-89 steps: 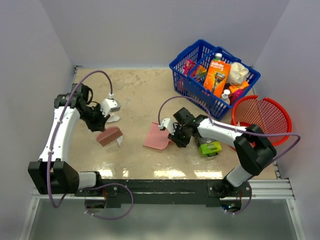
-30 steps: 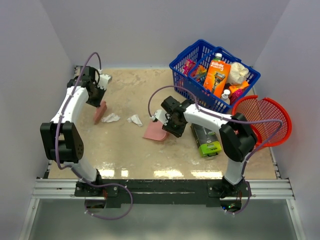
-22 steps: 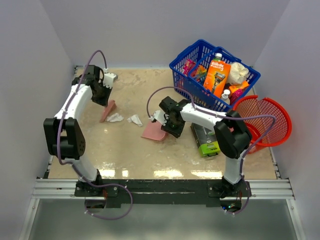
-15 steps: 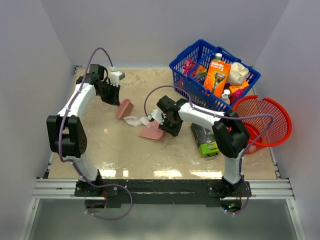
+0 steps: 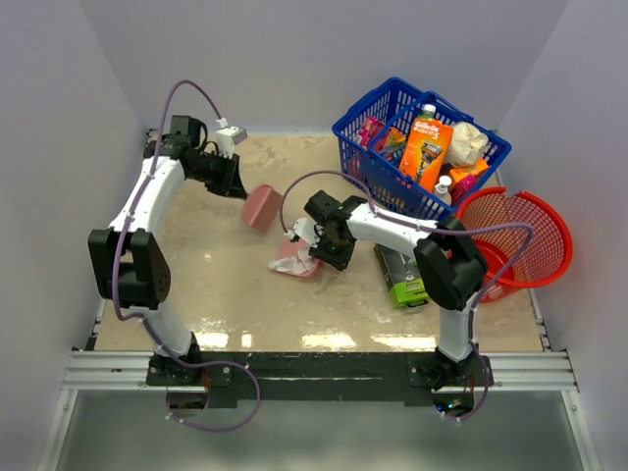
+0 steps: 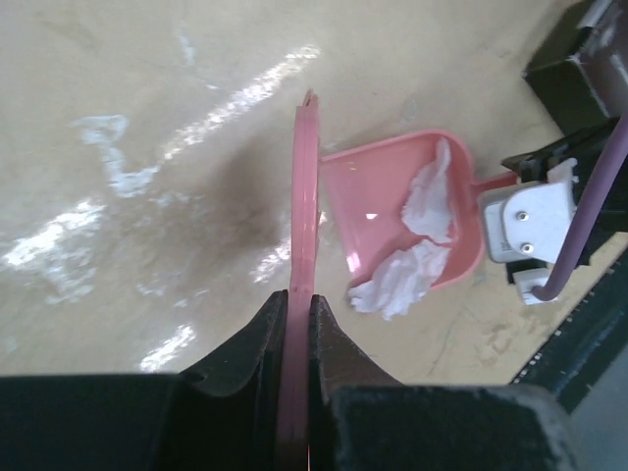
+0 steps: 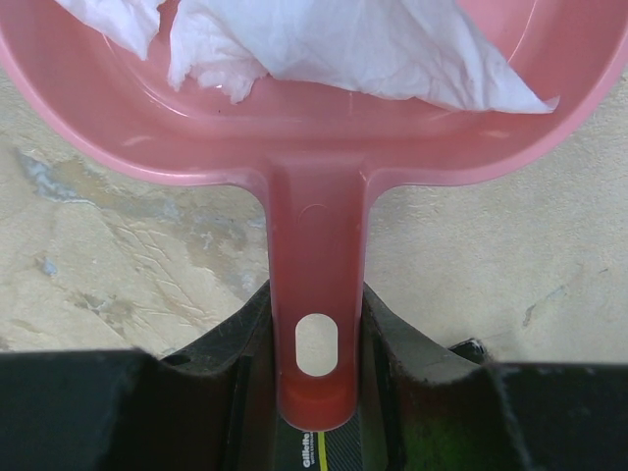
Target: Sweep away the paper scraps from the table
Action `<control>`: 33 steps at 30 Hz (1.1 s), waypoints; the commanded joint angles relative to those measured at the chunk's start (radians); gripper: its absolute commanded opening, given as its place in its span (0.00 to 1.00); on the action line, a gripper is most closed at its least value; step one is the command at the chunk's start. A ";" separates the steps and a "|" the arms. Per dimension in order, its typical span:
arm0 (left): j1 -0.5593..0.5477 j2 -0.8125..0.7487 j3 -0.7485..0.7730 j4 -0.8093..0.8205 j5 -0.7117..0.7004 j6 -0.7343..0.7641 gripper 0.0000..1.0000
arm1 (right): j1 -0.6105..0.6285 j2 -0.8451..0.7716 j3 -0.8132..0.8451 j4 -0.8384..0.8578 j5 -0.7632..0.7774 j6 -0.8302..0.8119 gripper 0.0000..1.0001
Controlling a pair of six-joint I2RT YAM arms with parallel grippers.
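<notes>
My left gripper [image 5: 238, 184] [image 6: 297, 304] is shut on a flat pink sweeper [image 5: 262, 206] [image 6: 304, 216], seen edge-on in the left wrist view and held well above the table [image 5: 216, 285]. Two white paper scraps [image 6: 430, 201] [image 7: 343, 44] lie inside the pink dustpan [image 5: 294, 260] [image 6: 388, 191] [image 7: 128, 128], one hanging over its open lip. The sweeper is a short way back and left of the pan. My right gripper [image 5: 322, 240] [image 7: 316, 324] is shut on the dustpan's handle, with the pan resting on the table.
A blue basket [image 5: 417, 147] full of packaged goods stands at the back right. A red mesh basket [image 5: 515, 231] sits by the right edge. A green and black box [image 5: 404, 275] lies just right of my right gripper.
My left arm swept the pink sweeper from the far left toward the centre, pushing two scraps into the dustpan, then lifted back. The right gripper shifted the pan slightly left.
</notes>
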 commanded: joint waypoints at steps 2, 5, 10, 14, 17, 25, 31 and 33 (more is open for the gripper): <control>0.018 -0.147 0.044 -0.074 -0.151 0.111 0.00 | 0.005 -0.080 -0.039 -0.029 0.015 -0.034 0.00; 0.019 -0.197 0.012 -0.119 -0.232 0.165 0.00 | 0.007 -0.126 -0.071 -0.039 0.043 -0.062 0.00; 0.019 -0.264 -0.080 -0.165 -0.373 0.226 0.00 | 0.019 -0.204 -0.137 -0.081 0.020 -0.114 0.00; 0.021 -0.283 -0.098 -0.259 -0.429 0.244 0.00 | 0.054 -0.241 -0.182 -0.108 0.020 -0.160 0.00; 0.022 -0.307 -0.158 -0.256 -0.424 0.240 0.00 | 0.082 -0.243 -0.192 -0.118 0.020 -0.165 0.00; 0.021 -0.284 -0.321 -0.205 -0.306 0.171 0.00 | 0.148 -0.168 -0.125 -0.139 0.020 -0.158 0.00; -0.012 -0.174 -0.330 -0.144 -0.081 0.079 0.00 | 0.176 -0.083 -0.039 -0.164 -0.013 -0.096 0.00; -0.047 -0.134 -0.313 -0.122 0.020 0.054 0.00 | 0.182 -0.068 -0.019 -0.165 -0.023 -0.074 0.00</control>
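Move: The paper scrap at the dustpan's rim lies about 12 cm back, 10 cm to the right and 16 cm below the brush-holding left hand; the inner scrap, already in the pan, is some 4 cm to the right of it and 2 cm farther out. From the right hand, gripping the pan's handle, the rim scrap is about 11 cm to the left, 3 cm back and 3 cm lower, and the black-green box 16 cm to the right and 4 cm back. The left hand, still gripping the brush, swings up and left away from the pan, then back and down some 12 cm, and finally cuts rightward, bringing the brush head beside the pan's mouth, closer to the rim scrap. Meanwhile the right hand keeps hold of the dustpan's handle and lifts it slightly, drawing it back about 7 cm with a short loop out to the left and back while turning it some 15 degrees counter-clockwise. ##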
